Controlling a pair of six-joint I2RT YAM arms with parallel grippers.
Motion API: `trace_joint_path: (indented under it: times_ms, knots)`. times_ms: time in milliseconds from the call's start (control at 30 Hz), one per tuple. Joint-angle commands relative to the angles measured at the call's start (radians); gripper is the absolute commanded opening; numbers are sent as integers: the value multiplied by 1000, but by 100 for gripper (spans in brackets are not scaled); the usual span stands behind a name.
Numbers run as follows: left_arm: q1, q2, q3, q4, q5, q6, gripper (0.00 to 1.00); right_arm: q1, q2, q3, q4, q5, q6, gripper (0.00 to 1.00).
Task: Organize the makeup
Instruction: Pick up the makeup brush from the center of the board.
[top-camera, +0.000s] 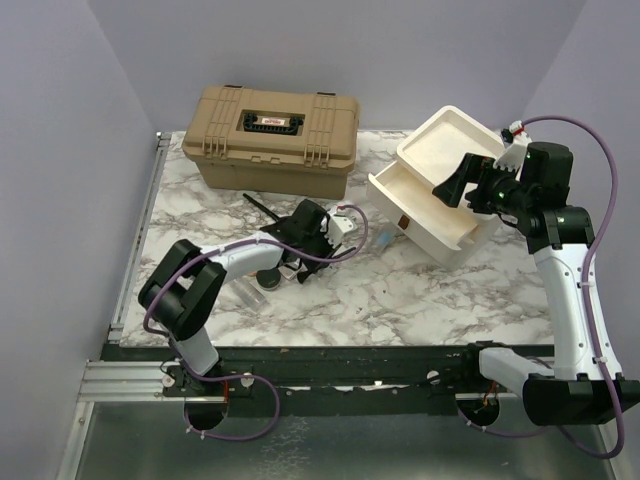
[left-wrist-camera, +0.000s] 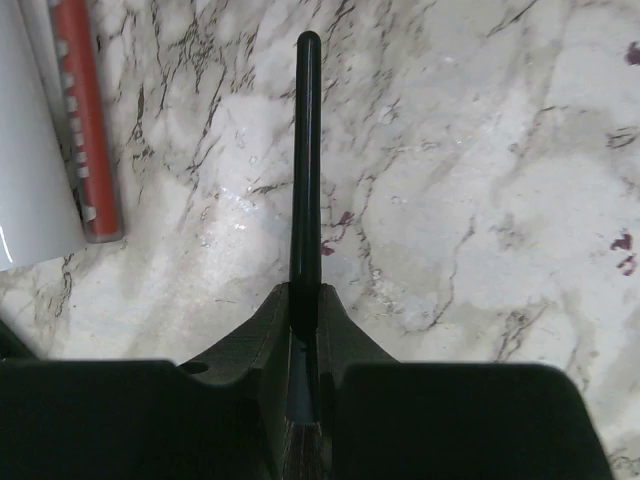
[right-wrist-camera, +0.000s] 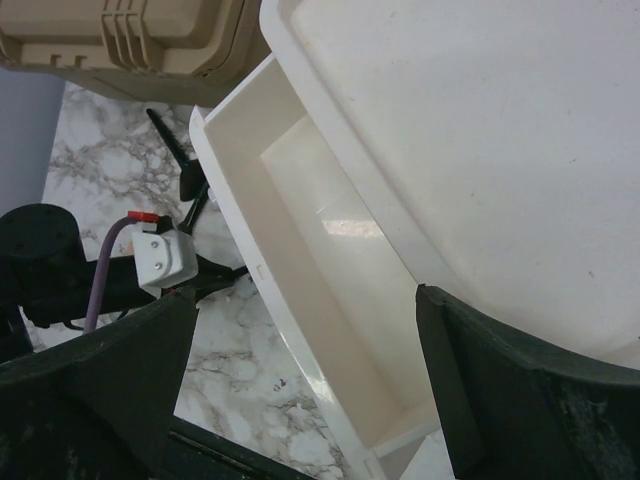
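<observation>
My left gripper (top-camera: 303, 230) (left-wrist-camera: 305, 296) is shut on a thin black brush (left-wrist-camera: 305, 150). The handle runs forward over the marble and the bristles sit back between the jaws. In the top view the brush handle (top-camera: 262, 208) pokes out to the right of that gripper. A pale tube (top-camera: 248, 294) lies beside the left forearm. A tiny light-blue piece (top-camera: 385, 240) rests near the white box. My right gripper (top-camera: 457, 186) (right-wrist-camera: 305, 300) hangs open above the pulled-out drawer (right-wrist-camera: 330, 300), holding nothing.
The tan latched case (top-camera: 270, 138) stands at the back left. The white box with drawers (top-camera: 445, 150) sits at the back right, its lower drawer pulled out toward the left. A white object with a red ribbed strip (left-wrist-camera: 85, 130) lies left of the held brush.
</observation>
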Motion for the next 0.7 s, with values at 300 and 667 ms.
trace_joint_path:
  times_ms: [300,667]
  knots:
    - [-11,-188,-12,5,27,-38,4,0,-10,-5,-22,-12,2,98]
    - [-11,-406,-76,137,39,-187,4,0,-51,7,39,-85,20,98]
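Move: The makeup brush is already pinched in the left hand. The open drawer, its likely goal, lies about 23 cm to the right, 11 cm ahead and some 8 cm above. The red lip gloss lies about 7 cm ahead and 3 cm right, the white bottle 10 cm ahead and 3 cm right, and the blue-labelled tube 6 cm ahead and 14 cm right. From the right hand, the drawer is about 9 cm ahead, 7 cm left and 19 cm below. The makeup brush, still pinched with its dark handle sticking out to the right, is carried almost straight up by the left hand, about 10 cm, clear of the lip gloss and the bottle. On the way the wrist tips the fingers upward by some 15 degrees, so that they point less at the table and more out to the right; the grip stays shut. ##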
